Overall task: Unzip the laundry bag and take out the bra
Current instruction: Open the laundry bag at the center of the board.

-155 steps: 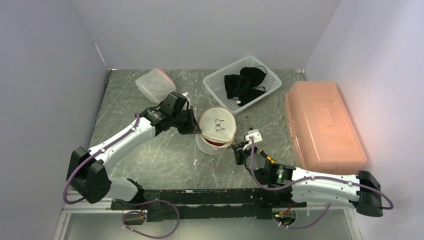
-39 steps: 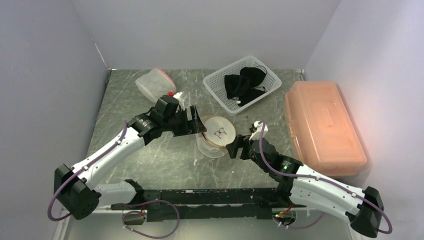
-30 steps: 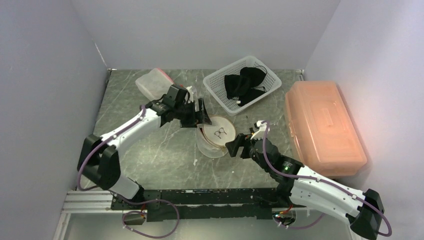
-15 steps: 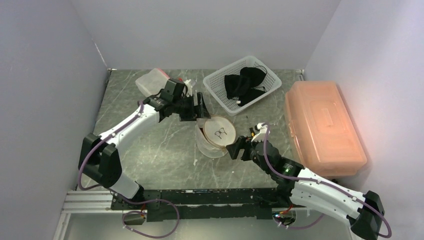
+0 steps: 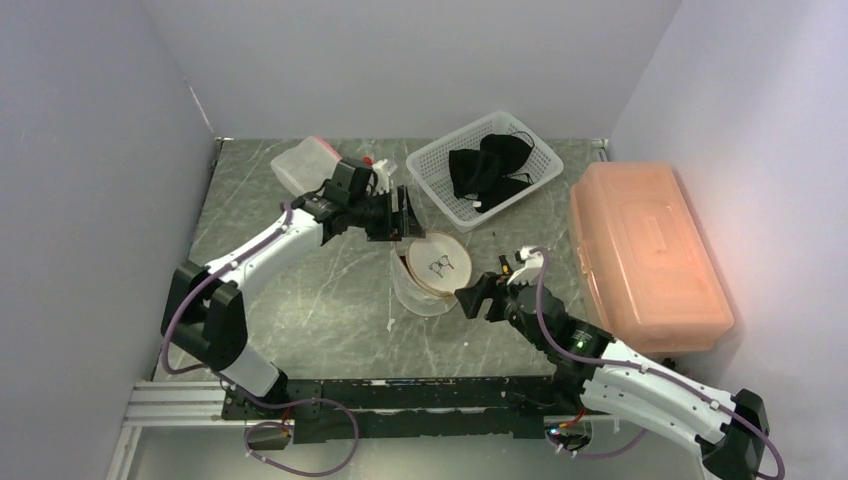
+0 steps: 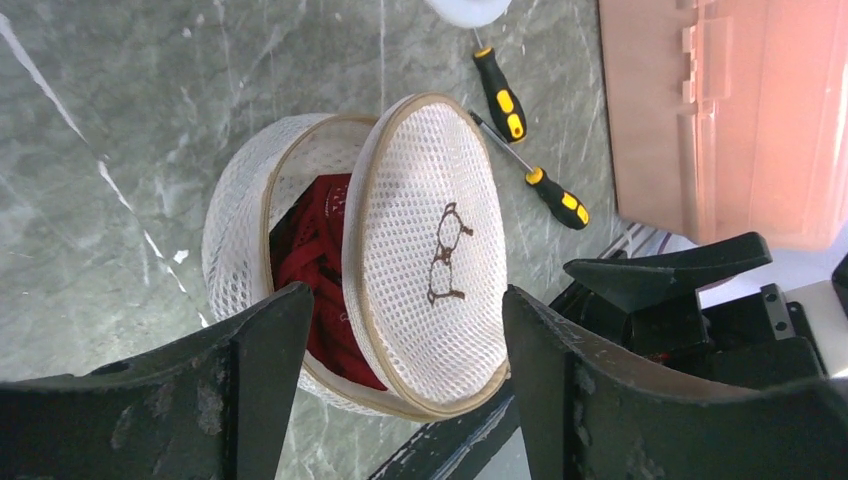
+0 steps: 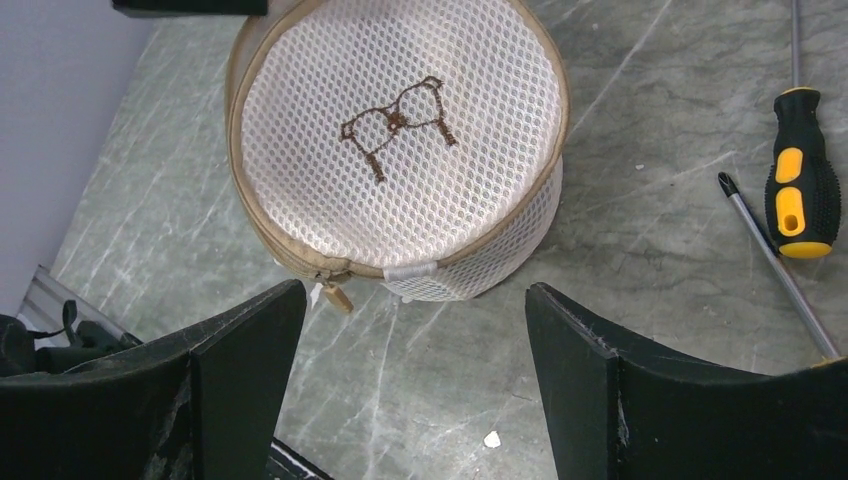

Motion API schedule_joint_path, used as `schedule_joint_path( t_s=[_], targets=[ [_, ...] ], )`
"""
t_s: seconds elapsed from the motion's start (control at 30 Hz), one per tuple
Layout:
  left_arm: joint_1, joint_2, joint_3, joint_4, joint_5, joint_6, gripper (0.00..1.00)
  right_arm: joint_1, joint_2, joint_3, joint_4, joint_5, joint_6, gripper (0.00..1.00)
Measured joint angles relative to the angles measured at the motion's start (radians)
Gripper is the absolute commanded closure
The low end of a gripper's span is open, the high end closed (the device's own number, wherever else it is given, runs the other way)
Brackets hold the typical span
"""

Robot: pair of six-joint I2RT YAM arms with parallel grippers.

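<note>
The laundry bag (image 5: 432,272) is a round white mesh pouch with tan zipper trim, lying mid-table. Its lid (image 6: 425,240), marked with a brown bra drawing, stands part-way up on the far side. The red bra (image 6: 320,260) shows through that gap. The tan zipper pull (image 7: 337,297) hangs at the bag's near side. My left gripper (image 5: 405,212) hovers open just beyond the bag, with nothing between its fingers (image 6: 260,370). Just near the bag, my right gripper (image 5: 470,298) is open and empty, facing the zipper pull.
A white basket (image 5: 425,165) holding black garments sits at the back. An orange plastic box (image 5: 645,255) fills the right side. A clear container with a pink lid (image 5: 310,165) stands back left. Two yellow-and-black screwdrivers (image 6: 500,85) (image 6: 540,185) lie right of the bag.
My left gripper has pulled back from the bag's far-left side toward the rear and opened wide. The right gripper has barely shifted.
</note>
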Motion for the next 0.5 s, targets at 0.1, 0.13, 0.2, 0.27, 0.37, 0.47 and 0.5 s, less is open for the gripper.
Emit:
schedule_joint_path(
  t_s=[0.1, 0.13, 0.2, 0.27, 0.37, 0.47, 0.5],
  targets=[
    [-0.001, 0.024, -0.037, 0.042, 0.038, -0.012, 0.31, 0.000, -0.014, -0.003, -0.010, 0.001, 0.000, 0.16],
    [-0.001, 0.035, -0.048, 0.048, 0.047, -0.016, 0.33, 0.000, -0.018, -0.003, -0.012, 0.003, 0.000, 0.16],
    [-0.002, 0.051, -0.064, 0.058, 0.058, -0.019, 0.36, 0.000, -0.029, -0.003, -0.017, 0.007, 0.000, 0.16],
    [-0.003, 0.063, -0.073, 0.064, 0.069, -0.024, 0.41, 0.000, -0.041, -0.003, -0.022, 0.011, -0.001, 0.17],
    [-0.008, 0.070, -0.078, 0.070, 0.076, -0.027, 0.50, 0.000, -0.062, -0.003, -0.037, 0.018, -0.004, 0.17],
    [-0.016, 0.076, -0.078, 0.080, 0.089, -0.029, 0.64, 0.000, -0.082, -0.003, -0.059, 0.026, -0.009, 0.17],
    [-0.019, 0.079, -0.078, 0.084, 0.093, -0.033, 0.68, 0.000, -0.088, -0.003, -0.066, 0.029, -0.010, 0.17]
  ],
)
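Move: The half-open lid of the laundry bag sits about 5 cm to the right of my open left hand, 4 cm back and some 8 cm below. The red bra inside the bag is roughly 4 cm back, 2 cm left and 12 cm down; the white basket stands about 15 cm ahead and 14 cm right, the nearer screwdriver 4 cm back and 18 cm right. From my right hand the lid is about 7 cm ahead, 5 cm left, slightly lower. I lower my left hand about 4 cm onto the far-left rim of the raised lid, drifting a little back and right as it tips slightly further down. I close its fingers from wide to roughly half open, so that one finger comes inside the lid and the other over its outer, embroidered face. My empty right hand, still wide open, eases a good centimetre to the right, away from the lid. ##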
